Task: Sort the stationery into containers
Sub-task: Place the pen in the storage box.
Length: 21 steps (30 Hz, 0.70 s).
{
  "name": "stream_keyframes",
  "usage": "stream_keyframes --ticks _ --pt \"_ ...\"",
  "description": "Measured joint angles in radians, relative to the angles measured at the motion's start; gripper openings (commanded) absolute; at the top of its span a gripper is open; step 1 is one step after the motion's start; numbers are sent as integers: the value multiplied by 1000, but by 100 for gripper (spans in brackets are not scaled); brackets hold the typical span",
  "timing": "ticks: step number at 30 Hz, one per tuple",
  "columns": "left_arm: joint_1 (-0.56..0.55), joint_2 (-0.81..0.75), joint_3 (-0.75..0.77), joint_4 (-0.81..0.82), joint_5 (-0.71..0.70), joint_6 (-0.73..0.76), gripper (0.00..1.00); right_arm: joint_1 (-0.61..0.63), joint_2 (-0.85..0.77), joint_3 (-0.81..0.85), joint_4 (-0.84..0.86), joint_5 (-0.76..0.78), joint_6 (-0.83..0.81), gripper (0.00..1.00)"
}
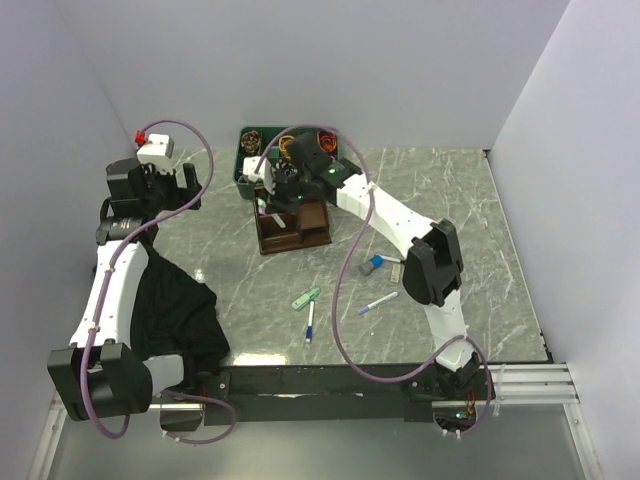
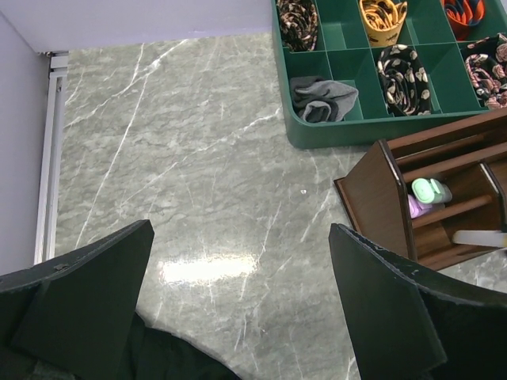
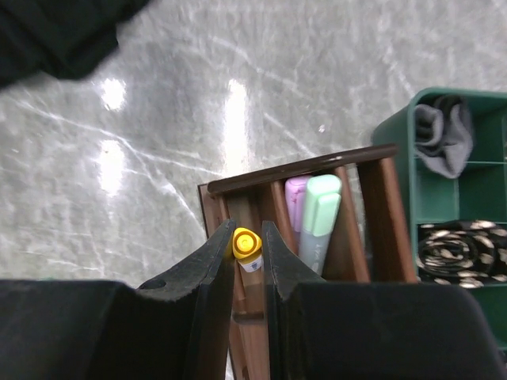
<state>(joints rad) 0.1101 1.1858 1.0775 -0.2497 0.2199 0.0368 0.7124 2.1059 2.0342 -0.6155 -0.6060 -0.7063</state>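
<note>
My right gripper (image 3: 247, 234) is shut on a yellow-capped pen (image 3: 246, 247) and holds it cap-up over a narrow slot of the dark brown organiser (image 3: 301, 168). In the slot beside it stand a mint-green marker (image 3: 321, 215) and a lilac one (image 3: 294, 196). From above, the right gripper (image 1: 283, 190) hovers over the organiser (image 1: 300, 238). A mint-green clip (image 1: 306, 298), a blue pen (image 1: 310, 326), a white pen (image 1: 377, 303) and a short grey-blue cylinder (image 1: 368, 267) lie loose on the table. My left gripper (image 2: 242, 305) hangs open over bare marble, left of the organiser (image 2: 372, 198).
A green divided tray (image 1: 245, 168) with rolled ties and socks stands just behind the organiser, not quite touching it. A black cloth (image 1: 175, 310) lies under the left arm. White walls close the table at the back and on both sides.
</note>
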Motion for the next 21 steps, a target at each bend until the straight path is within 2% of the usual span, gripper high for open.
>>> stream_keyframes --ticks 9,11,13,14,16,17,21 --pt "11 0 -11 -2 2 0 100 14 112 -11 -18 94 -62 1" --pt "13 0 -11 -2 2 -1 99 14 118 -12 -21 108 -69 4" --pt "14 0 -11 -1 3 -4 99 16 118 -12 -18 127 -74 12" --pt "14 0 -11 -1 3 -5 99 18 118 -12 -14 136 -75 22" --pt "15 0 -13 1 4 -5 100 20 118 -12 -8 154 -75 32" --pt "15 0 -13 2 4 -6 99 21 118 -12 -2 162 -74 40" --pt "16 0 -14 2 8 -8 99 27 118 -13 18 180 -66 52"
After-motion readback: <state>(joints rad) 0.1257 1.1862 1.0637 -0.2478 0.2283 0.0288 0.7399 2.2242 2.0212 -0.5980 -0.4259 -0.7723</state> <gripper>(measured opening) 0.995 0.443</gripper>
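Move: The pen is already in my right fingers. Its place, the box's front-left slot, lies about 9 cm below that hand, some 2 cm farther out and 1 cm to the left. The purple and green highlighters stand in the next slot, roughly 4 cm beyond it; the box's raised right-hand section is about 8 cm to the slot's right. From my left hand the slot is about 21 cm right, level fore and aft, and some 16 cm down. I lower the pen with my right hand, quickly at first, about 8 cm down into the storage box's front-left slot, tipping the fingers some 10 degrees steeper. Then I ease about 2 cm forward over the whole way, stop sinking, and part my fingers a little to let go of the pen. ##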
